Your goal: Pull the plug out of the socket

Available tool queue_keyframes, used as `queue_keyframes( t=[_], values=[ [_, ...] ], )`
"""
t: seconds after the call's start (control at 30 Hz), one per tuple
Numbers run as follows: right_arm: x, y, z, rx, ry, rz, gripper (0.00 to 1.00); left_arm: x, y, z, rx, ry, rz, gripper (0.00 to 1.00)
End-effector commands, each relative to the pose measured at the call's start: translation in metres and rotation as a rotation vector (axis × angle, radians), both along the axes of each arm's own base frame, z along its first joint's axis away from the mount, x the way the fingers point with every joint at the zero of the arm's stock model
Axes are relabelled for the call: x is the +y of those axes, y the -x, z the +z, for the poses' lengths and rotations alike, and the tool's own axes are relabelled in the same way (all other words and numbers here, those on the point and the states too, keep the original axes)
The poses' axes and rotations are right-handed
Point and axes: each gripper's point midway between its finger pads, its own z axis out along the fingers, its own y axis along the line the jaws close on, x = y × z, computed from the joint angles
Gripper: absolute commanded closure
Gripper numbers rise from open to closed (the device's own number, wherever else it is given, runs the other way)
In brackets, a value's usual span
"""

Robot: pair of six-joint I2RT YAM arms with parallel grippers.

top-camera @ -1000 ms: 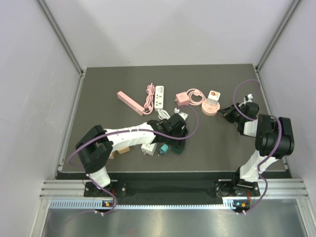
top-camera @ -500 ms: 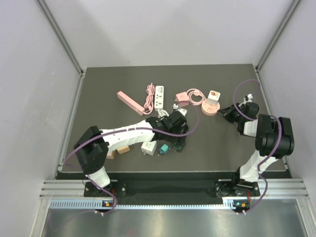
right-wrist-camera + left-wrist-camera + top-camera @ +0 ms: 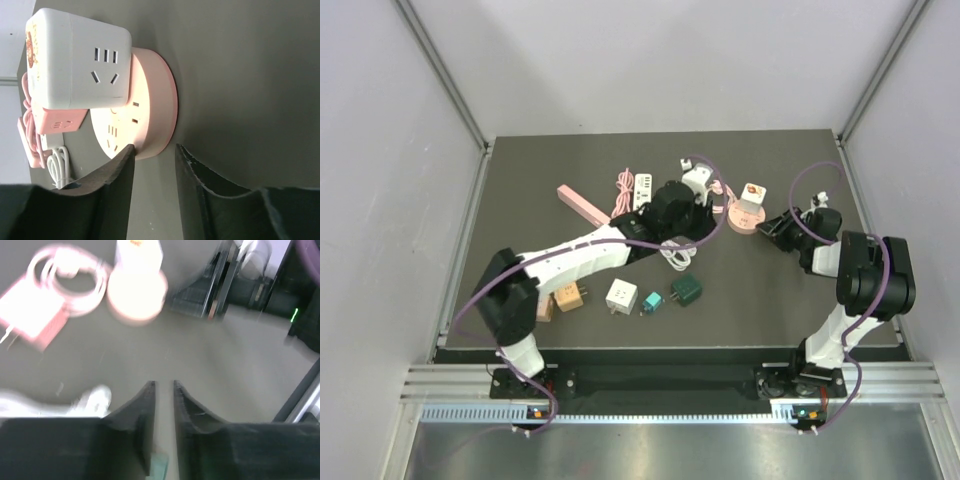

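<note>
A white cube plug (image 3: 753, 192) sits in a round pink socket (image 3: 745, 218) at the back right of the table. In the right wrist view the plug (image 3: 75, 55) stands on the socket (image 3: 150, 100), and my right gripper (image 3: 154, 146) pinches the socket's near rim between its fingertips. In the top view the right gripper (image 3: 775, 226) is at the socket's right edge. My left gripper (image 3: 705, 212) hovers left of the socket. Its wrist view is blurred: the left gripper (image 3: 164, 384) is nearly shut and empty, with the plug (image 3: 139, 252) and socket (image 3: 137, 292) ahead.
A pink charger with a coiled cable (image 3: 32, 320) lies left of the socket. A white power strip (image 3: 643, 195) and a pink bar (image 3: 583, 205) lie behind the left arm. A white cable (image 3: 672, 258), a dark green adapter (image 3: 686, 288), a teal plug (image 3: 650, 303), a white cube (image 3: 621, 295) and wooden blocks (image 3: 567, 296) lie nearer.
My left arm has swung from the dark green adapter at the table's middle back and right, toward the pink socket, leaving the adapter on the table. The right arm has not moved.
</note>
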Motion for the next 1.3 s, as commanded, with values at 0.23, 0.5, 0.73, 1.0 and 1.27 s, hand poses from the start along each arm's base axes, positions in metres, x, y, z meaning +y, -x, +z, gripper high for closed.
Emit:
queue_keyframes(
  t=[0.23,0.5,0.73,1.0,1.27],
  values=[
    [-0.027,0.002,0.046,-0.01,0.273,-0.063,0.36,-0.101,-0.084,-0.005,-0.153,0.293,-0.228,1.0],
    [-0.053,-0.006,0.11,0.087,0.686,-0.212,0.03,-0.099,-0.117,-0.037,-0.168,0.377,-0.186,1.0],
    [-0.016,-0.036,0.128,0.025,0.573,-0.138,0.0,-0.107,-0.111,-0.054,-0.073,0.457,-0.229,1.0],
    [0.008,-0.058,0.122,0.053,0.628,-0.171,0.0,-0.111,-0.115,-0.091,0.026,0.465,-0.187,1.0],
    [0.022,-0.071,0.105,0.074,0.667,-0.155,0.04,-0.108,-0.122,-0.126,0.118,0.458,-0.097,1.0]
  ],
)
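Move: Some 14 cm ahead of the left hand, 12 cm to its right and 15 cm below lies the round socket. The white plug to be pulled sits on its far part: from the right hand about 7 cm ahead, 4 cm left and 3 cm higher, with the socket's middle 4 cm ahead and 5 cm left. From the socket's middle, the cable coil is about 8 cm left and 6 cm farther out, the pink plug 15 cm left and 3 cm farther. Shutting its fingers early, the left hand swings forward and right, then sinks about 14 cm in all, bringing the closed tips down onto the near-left part of the round socket. The right hand leaves the socket's near edge, going left and up some 12 cm while opening wide and rolling left side down, then comes forward, back to its right and a little lower to hang open over the white plug. ##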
